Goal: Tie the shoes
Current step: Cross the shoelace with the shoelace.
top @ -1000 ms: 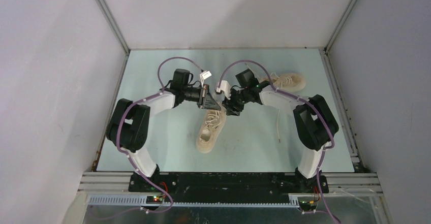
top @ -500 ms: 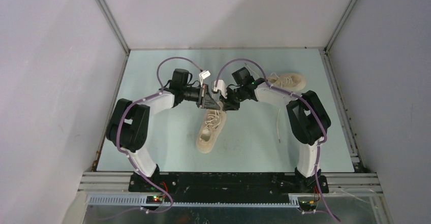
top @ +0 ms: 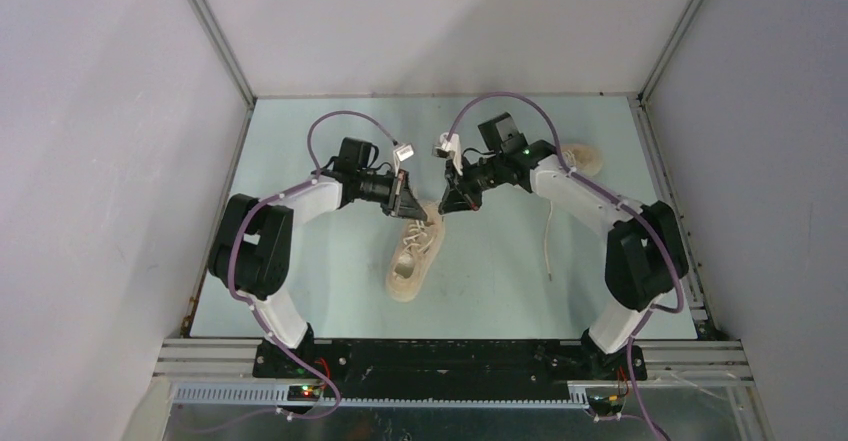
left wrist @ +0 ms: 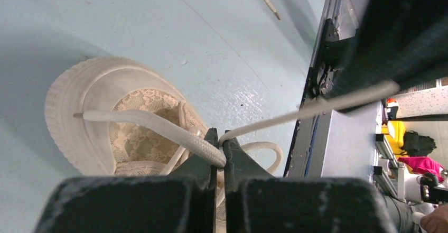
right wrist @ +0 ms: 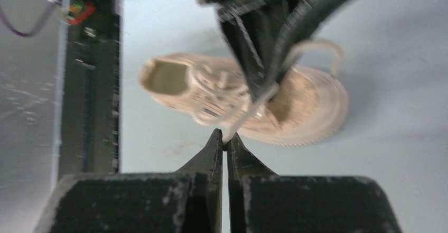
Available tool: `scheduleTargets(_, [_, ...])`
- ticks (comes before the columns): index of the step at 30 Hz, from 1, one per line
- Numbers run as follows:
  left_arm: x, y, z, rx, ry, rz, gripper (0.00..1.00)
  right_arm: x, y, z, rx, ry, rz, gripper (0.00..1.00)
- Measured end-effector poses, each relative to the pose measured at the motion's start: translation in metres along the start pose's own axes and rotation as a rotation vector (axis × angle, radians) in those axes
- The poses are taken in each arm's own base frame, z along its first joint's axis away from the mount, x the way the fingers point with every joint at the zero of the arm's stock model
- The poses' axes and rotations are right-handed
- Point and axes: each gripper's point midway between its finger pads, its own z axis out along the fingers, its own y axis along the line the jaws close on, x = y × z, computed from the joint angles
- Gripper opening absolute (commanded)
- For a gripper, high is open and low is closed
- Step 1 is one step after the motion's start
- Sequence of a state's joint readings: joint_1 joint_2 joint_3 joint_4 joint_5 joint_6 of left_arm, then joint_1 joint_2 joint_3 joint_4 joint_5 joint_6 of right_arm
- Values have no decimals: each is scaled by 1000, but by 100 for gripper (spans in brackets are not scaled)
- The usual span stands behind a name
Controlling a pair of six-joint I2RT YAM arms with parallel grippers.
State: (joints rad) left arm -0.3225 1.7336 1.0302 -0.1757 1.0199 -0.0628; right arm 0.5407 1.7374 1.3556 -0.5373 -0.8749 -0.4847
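One cream shoe [top: 414,257] lies in the middle of the table, toe toward the back. Above its toe my left gripper [top: 411,208] is shut on a thick off-white lace [left wrist: 158,129]; the left wrist view shows the shoe [left wrist: 79,106] beneath those jaws [left wrist: 222,147]. From there a thinner strand [left wrist: 317,106] runs tight toward the right arm. My right gripper [top: 446,206] faces the left one and is shut on the lace end [right wrist: 240,121], with the shoe [right wrist: 306,109] blurred behind its tips [right wrist: 226,140]. The second shoe [top: 583,158] sits at the back right, mostly hidden by the right arm.
A loose lace [top: 547,245] trails over the table right of the middle, under the right forearm. Grey walls and metal posts close in the left, right and back sides. A black rail [top: 450,349] carries both arm bases along the near edge.
My right gripper has shut on the lace end and drawn back and up from the shoe. Its elbow swung out to the right. The left gripper stayed shut and still.
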Motion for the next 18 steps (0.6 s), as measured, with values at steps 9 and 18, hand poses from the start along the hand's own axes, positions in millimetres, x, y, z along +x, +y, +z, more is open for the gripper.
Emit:
scheduleTargets(9, [-6,-9,-2,18,-10,28,0,-24,50,18,-126,-25,77,0])
scheduleTargets(18, [-8,-11,-3,17,-16,31,0,-15,43,45,-35,67,6,0])
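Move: The shoelace pinched in the left fingertips lies about 3 cm to the right hand's left, 1 cm ahead and some 5 cm below it; the left hand has it right at its own fingertips. Beneath them is the shoe, its middle roughly 3 cm back of the right hand, 3 cm to its left and 13 cm down. The shoe's toe cap is about 6 cm ahead of the right hand, level with it sideways and 12 cm below. The right hand, still pinching the shoelace strand that runs to the left fingertips, sweeps about 5 cm left and 4 cm back towards its base, arcing up nearly 3 cm at first and sinking again to its starting height, so that it comes round to the base side of the left fingertips with only small wrist tilts. Meanwhile the left hand rises about 1.5 cm over the shoe and otherwise holds its place, its shut fingers keeping their pinch on the lace. ##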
